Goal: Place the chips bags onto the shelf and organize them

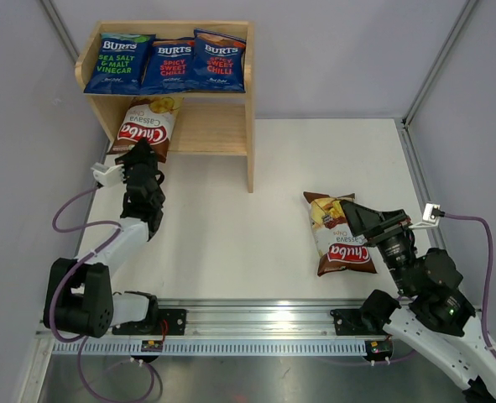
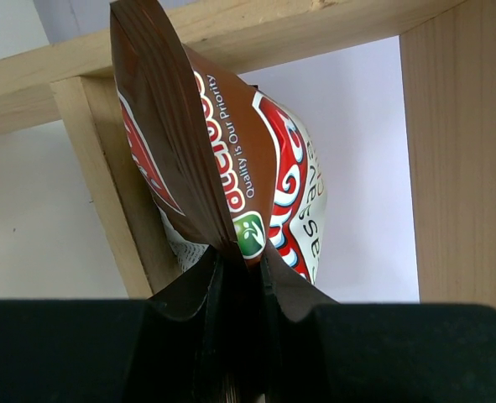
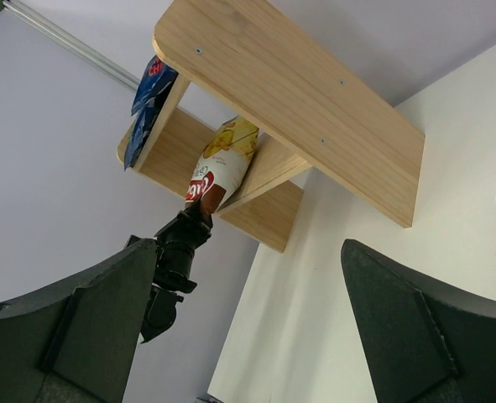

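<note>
The wooden shelf carries three blue Burts chips bags side by side on its top tier. My left gripper is shut on the bottom seam of a brown Chuba bag, which leans into the left end of the lower tier. In the left wrist view that bag stands up from the left gripper beside a shelf panel. A second Chuba bag lies flat on the table. High above the table my right gripper is open and holds nothing.
The right wrist view looks across the white table at the shelf, the held Chuba bag and the left arm. Grey walls close in the table on the left and right. A metal rail runs along the near edge.
</note>
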`<state>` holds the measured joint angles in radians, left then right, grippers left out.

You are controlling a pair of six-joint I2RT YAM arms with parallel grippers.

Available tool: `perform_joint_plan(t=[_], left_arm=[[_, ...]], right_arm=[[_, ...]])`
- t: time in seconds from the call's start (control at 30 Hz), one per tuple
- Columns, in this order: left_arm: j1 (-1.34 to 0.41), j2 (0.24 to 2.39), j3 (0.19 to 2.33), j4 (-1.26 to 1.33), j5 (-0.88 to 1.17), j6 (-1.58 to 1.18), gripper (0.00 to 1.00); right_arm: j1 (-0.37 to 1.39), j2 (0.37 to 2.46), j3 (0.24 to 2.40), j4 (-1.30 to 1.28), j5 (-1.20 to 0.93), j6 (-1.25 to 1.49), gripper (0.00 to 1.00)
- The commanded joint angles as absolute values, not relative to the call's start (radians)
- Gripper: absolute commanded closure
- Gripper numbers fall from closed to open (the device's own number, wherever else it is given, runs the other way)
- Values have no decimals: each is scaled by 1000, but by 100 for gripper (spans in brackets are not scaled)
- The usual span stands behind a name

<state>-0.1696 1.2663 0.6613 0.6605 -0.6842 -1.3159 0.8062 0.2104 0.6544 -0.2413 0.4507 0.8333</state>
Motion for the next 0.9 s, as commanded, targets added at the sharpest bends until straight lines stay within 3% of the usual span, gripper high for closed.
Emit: perform_joint_plan(t=[0.0,0.27,0.53,0.6,0.73,0.87], left_arm=[[-156,1289,698,719,-741,-1258,83],[-155,1313,716,699,-723,-1278,83],[-152,1347,736,707,-687,-1278,70],[-152,1347,729,709,-681,-1282,62],[-152,1356,723,721,-661,-1279,56],[-152,1335,715,729,-655,-1250,39]], right_arm=[[811,232,672,-233,449,844,0],[811,284,677,-230,420,857,1],[811,330,681,-247,390,842,1],[811,348,686,-262,385,825,1],[810,391,701,-288,347,799,1],[811,423,707,-301,322,785,1]])
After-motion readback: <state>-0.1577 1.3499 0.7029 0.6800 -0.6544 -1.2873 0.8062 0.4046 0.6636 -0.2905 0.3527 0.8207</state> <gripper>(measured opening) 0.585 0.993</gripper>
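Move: The left hand grips the bottom end of one cassava bag, which already lies in the lower shelf's left end; that shelf's middle is about 10 cm ahead of this hand, 8 cm right and 3 cm below. On the upper shelf, the sea salt bag is roughly 12 cm ahead, 2 cm left and 20 cm up, with the middle chilli bag 10 cm to its right. The table cassava bag lies some 6 cm ahead of the right hand, 2 cm right and 32 cm below. Easing forward about 2 cm into the lower shelf, the left hand feeds its cassava bag inward, then opens its fingers to let go of the bottom end while sinking about 1 cm, still around the bag. Down and to its left, with a little forward, the wide-open right hand travels some 7 cm towards the table bag, its fingers tipping down and turning slightly counter-clockwise. ##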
